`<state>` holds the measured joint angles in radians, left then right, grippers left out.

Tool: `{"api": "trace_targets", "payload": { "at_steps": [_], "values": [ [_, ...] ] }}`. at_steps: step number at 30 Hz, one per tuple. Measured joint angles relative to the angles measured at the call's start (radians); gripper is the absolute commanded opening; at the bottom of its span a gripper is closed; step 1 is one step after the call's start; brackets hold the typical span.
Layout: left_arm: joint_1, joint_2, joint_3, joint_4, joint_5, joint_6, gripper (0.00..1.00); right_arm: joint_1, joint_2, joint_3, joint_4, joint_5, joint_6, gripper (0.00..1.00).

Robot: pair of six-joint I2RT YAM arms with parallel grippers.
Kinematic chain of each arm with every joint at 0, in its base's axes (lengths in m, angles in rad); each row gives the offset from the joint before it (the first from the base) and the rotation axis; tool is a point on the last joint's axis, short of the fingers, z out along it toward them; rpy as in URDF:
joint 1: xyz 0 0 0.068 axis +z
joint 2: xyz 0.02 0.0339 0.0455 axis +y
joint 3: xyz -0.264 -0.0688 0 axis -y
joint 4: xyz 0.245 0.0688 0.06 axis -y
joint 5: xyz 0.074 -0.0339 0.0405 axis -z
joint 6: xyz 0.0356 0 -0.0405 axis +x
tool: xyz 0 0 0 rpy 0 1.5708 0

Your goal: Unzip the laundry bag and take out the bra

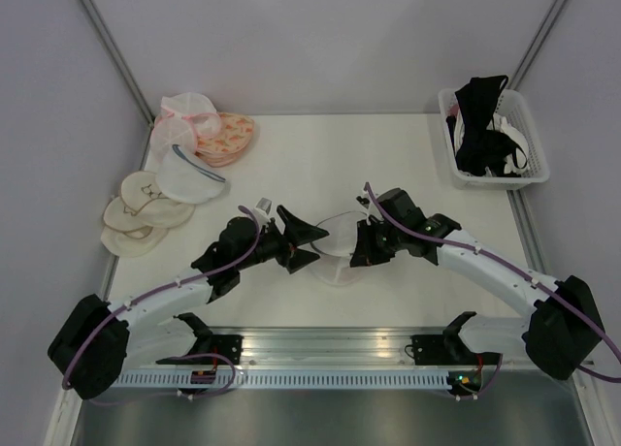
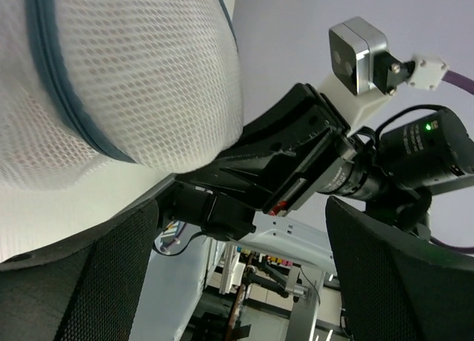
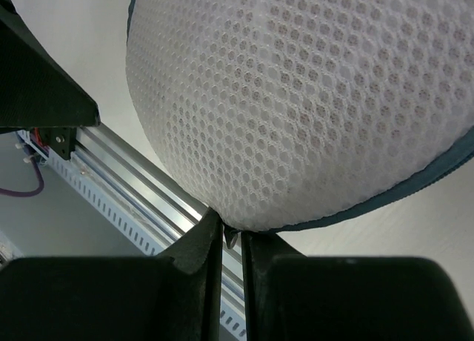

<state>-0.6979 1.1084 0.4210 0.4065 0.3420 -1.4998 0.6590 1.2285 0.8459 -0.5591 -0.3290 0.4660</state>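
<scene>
The laundry bag [image 1: 338,235], a white mesh dome with a grey-blue zipper rim, lies mid-table between both arms. My right gripper [image 1: 361,247] presses against its right side. In the right wrist view the bag [image 3: 296,96] fills the frame, and the right gripper [image 3: 231,233] is shut on a small tab at the zipper rim. My left gripper [image 1: 320,245] stands open just left of the bag with nothing between its fingers. From the left wrist, the bag [image 2: 126,67] sits upper left, clear of the open left gripper [image 2: 244,274]. The bra stays hidden inside the white mesh.
A white basket [image 1: 536,155] of black bras [image 1: 480,126] stands at the back right. At the back left lie a pink mesh pouch [image 1: 184,116], an orange patterned bra [image 1: 231,136], another white pouch [image 1: 189,179] and cream cups [image 1: 136,213]. A metal rail [image 1: 320,344] runs along the near edge.
</scene>
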Motion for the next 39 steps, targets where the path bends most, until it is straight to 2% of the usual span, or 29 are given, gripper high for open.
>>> {"api": "trace_targets", "payload": {
  "at_steps": [3, 6, 14, 20, 22, 23, 25, 26, 29, 35, 37, 38, 39],
  "values": [
    [0.0, -0.058, -0.002, -0.042, -0.001, 0.0, 0.97, 0.0, 0.006, 0.0, 0.038, -0.026, 0.012, 0.01],
    [0.0, -0.05, -0.003, -0.048, -0.001, 0.0, 0.97, 0.0, 0.011, -0.002, 0.078, -0.048, 0.024, 0.0],
    [-0.006, 0.148, -0.003, -0.021, -0.003, -0.011, 0.94, 0.005, 0.005, -0.026, 0.141, -0.086, 0.047, 0.01],
    [-0.006, 0.205, 0.008, 0.018, -0.041, -0.023, 0.9, 0.019, -0.01, -0.045, 0.151, -0.106, 0.049, 0.0],
    [-0.006, 0.212, 0.014, 0.035, -0.059, -0.028, 0.83, 0.031, -0.014, -0.045, 0.146, -0.111, 0.041, 0.0],
    [-0.006, 0.215, 0.018, 0.04, -0.064, -0.029, 0.7, 0.035, -0.016, -0.045, 0.143, -0.112, 0.037, 0.0],
    [-0.006, 0.223, 0.028, 0.054, -0.075, -0.035, 0.5, 0.047, -0.019, -0.048, 0.134, -0.114, 0.029, 0.0],
    [-0.006, 0.228, 0.031, 0.065, -0.079, -0.038, 0.29, 0.052, -0.02, -0.05, 0.132, -0.115, 0.026, 0.0],
    [-0.005, 0.247, 0.032, 0.109, -0.08, -0.054, 0.02, 0.06, -0.02, -0.062, 0.122, -0.115, 0.021, 0.0],
    [-0.007, 0.26, 0.032, 0.15, -0.079, -0.06, 0.02, 0.064, -0.02, -0.065, 0.109, -0.097, 0.011, 0.0],
    [-0.007, 0.26, 0.032, 0.15, -0.079, -0.06, 0.02, 0.066, -0.019, -0.061, 0.098, -0.084, 0.006, 0.08],
    [-0.007, 0.26, 0.032, 0.15, -0.079, -0.059, 0.02, 0.067, -0.019, -0.056, 0.091, -0.08, 0.001, 0.16],
    [-0.007, 0.26, 0.032, 0.15, -0.079, -0.059, 0.02, 0.067, -0.019, -0.05, 0.082, -0.076, -0.002, 0.15]
  ]
}}
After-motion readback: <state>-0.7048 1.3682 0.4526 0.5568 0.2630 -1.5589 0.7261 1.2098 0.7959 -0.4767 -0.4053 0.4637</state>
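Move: The zip band of the laundry bag, on the edge nearest the left hand, lies some 3 cm ahead of the left hand, 2 cm to its right and 5 cm below. The bag's white mesh body is centred about 5 cm to the left hand's right, level fore and aft, 8 cm down. Seen from the right hand, which already holds the bag's edge, that zip stretch is roughly 7 cm left, 5 cm ahead and 2 cm higher. The zip band's near-left stretch gets pinched by the left hand: it sinks about 7 cm with fingers wide open, tipping a little downward, then works forward some 3 cm while rising slightly and shuts on the band. The right hand keeps its pinch on the zip edge, going left towards the left gripper, then back towards the bases. ##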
